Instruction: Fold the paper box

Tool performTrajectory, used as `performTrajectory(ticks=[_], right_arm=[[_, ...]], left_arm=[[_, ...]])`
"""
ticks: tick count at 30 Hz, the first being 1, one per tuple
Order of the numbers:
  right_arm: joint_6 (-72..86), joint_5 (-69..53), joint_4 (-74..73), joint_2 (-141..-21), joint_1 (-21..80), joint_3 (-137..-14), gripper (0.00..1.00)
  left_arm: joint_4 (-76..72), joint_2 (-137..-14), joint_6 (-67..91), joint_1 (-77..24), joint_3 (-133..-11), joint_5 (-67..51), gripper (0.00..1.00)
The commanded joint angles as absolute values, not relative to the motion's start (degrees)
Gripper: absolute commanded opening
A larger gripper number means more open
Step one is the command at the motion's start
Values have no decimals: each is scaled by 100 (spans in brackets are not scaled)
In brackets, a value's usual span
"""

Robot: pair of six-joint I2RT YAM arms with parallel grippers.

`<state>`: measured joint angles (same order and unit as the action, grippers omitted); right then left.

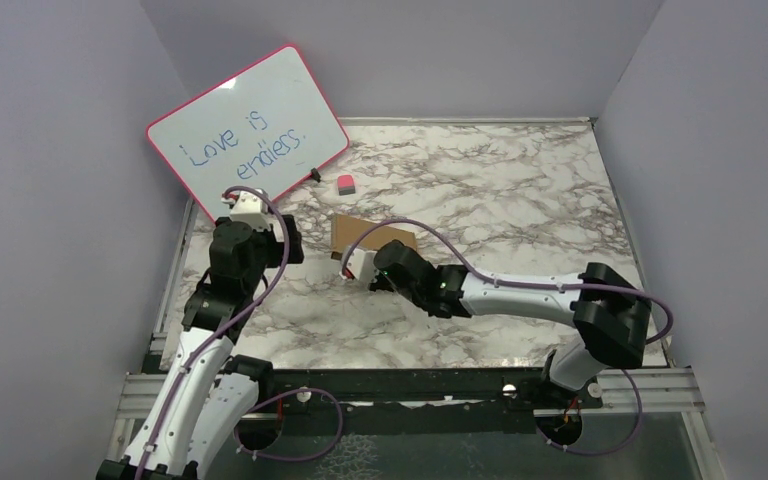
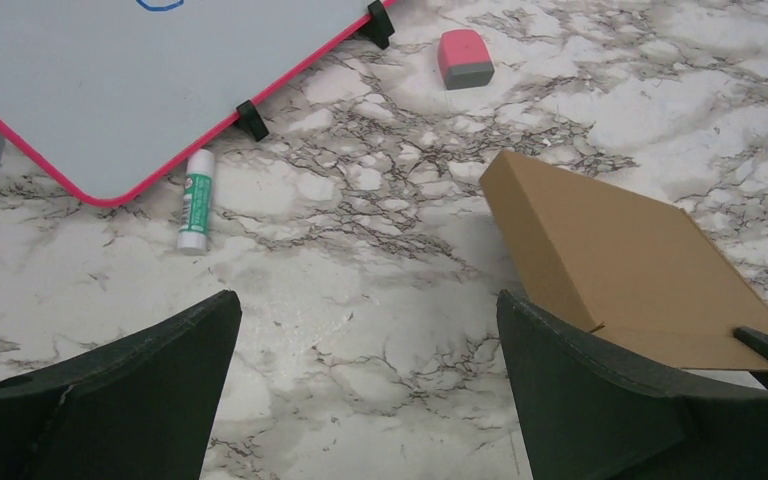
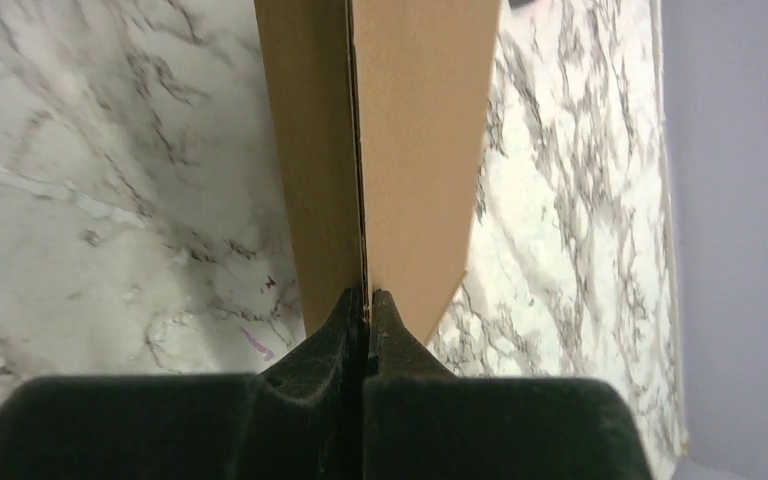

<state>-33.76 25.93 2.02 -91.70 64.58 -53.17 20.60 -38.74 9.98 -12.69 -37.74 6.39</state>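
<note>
The paper box (image 1: 360, 234) is a plain brown cardboard piece lying near the middle of the marble table (image 1: 520, 190). My right gripper (image 1: 358, 262) sits at its near edge. In the right wrist view that gripper (image 3: 365, 296) is shut on a thin edge of the paper box (image 3: 410, 150), which runs straight away from the fingertips. My left gripper (image 2: 368, 305) hangs open to the left of the paper box (image 2: 610, 260), with only bare marble between its fingers (image 2: 150, 370). In the top view the left gripper (image 1: 290, 240) stands beside the cardboard without touching it.
A pink-rimmed whiteboard (image 1: 245, 130) leans at the back left. A pink eraser (image 1: 345, 183) lies behind the cardboard. A glue stick (image 2: 197, 200) lies by the whiteboard's lower edge. Grey walls enclose the table on three sides.
</note>
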Motion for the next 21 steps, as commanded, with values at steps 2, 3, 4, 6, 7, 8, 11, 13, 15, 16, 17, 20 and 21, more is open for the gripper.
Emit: performTrajectory(ticks=[2,3,4,6,7,8,11,13,15,16,17,20,21], right_arm=[[-2894,1222,-1907,-8950,6439,-6566,1],[-2858,1065,-2261,-8985,6389,-6818,1],[-2830,897,-2589,-9030,6330,-7027,1],[-2813,565,-3194,-9088,6206,-7439,1],[-2813,351,-3457,-9108,6144,-7651,1],[-2811,167,-3732,-9131,6089,-7867,1],[-2864,-377,-4434,-9224,5903,-8422,1],[-2932,-676,-4862,-9316,5741,-8767,1],[-2981,-923,-5169,-9440,5565,-9040,1],[-3014,-1056,-5293,-9493,5469,-9140,1],[-3050,-1181,-5375,-9552,5390,-9204,1],[-3143,-1490,-5626,-9758,5174,-9313,1],[-3177,-1606,-5732,-9835,5096,-9369,1]], left_arm=[[2031,-3625,994,-1229,-4138,607,99],[2050,-3607,999,-1230,-4193,736,99],[2056,-3604,1002,-1227,-4247,885,99],[2057,-3637,992,-1228,-4295,1047,99],[2057,-3689,988,-1230,-4316,1061,99],[2051,-3745,985,-1225,-4335,1045,99],[2016,-3901,1042,-1226,-4347,1035,99],[1933,-3930,1039,-1230,-4315,1001,99],[1866,-3955,1029,-1230,-4254,974,99],[1857,-3978,1014,-1221,-4231,982,99],[1846,-4004,995,-1207,-4195,992,99],[1849,-4073,935,-1167,-4099,979,99],[1844,-4087,932,-1138,-4058,955,99]])
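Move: The box is already in my right hand, pinched at its near edge; its middle lies about 6 cm ahead of that hand point, 2 cm to the left and 4 cm below. The pink-grey eraser lies some 27 cm ahead, 12 cm left and 11 cm below, the glue stick about 14 cm ahead, 34 cm left and equally low. From my idle left hand the box is about 6 cm ahead, 19 cm right and 13 cm lower. Keeping the box pinched between shut fingers, I raise it about 9 cm away from the table with my right hand, easing a little back and swinging some 3 cm left before returning right. Meanwhile that wrist tips the fingers down by some 30 degrees and turns slightly counter-clockwise. My empty, open left hand rises about 4 cm, then sinks slightly. ##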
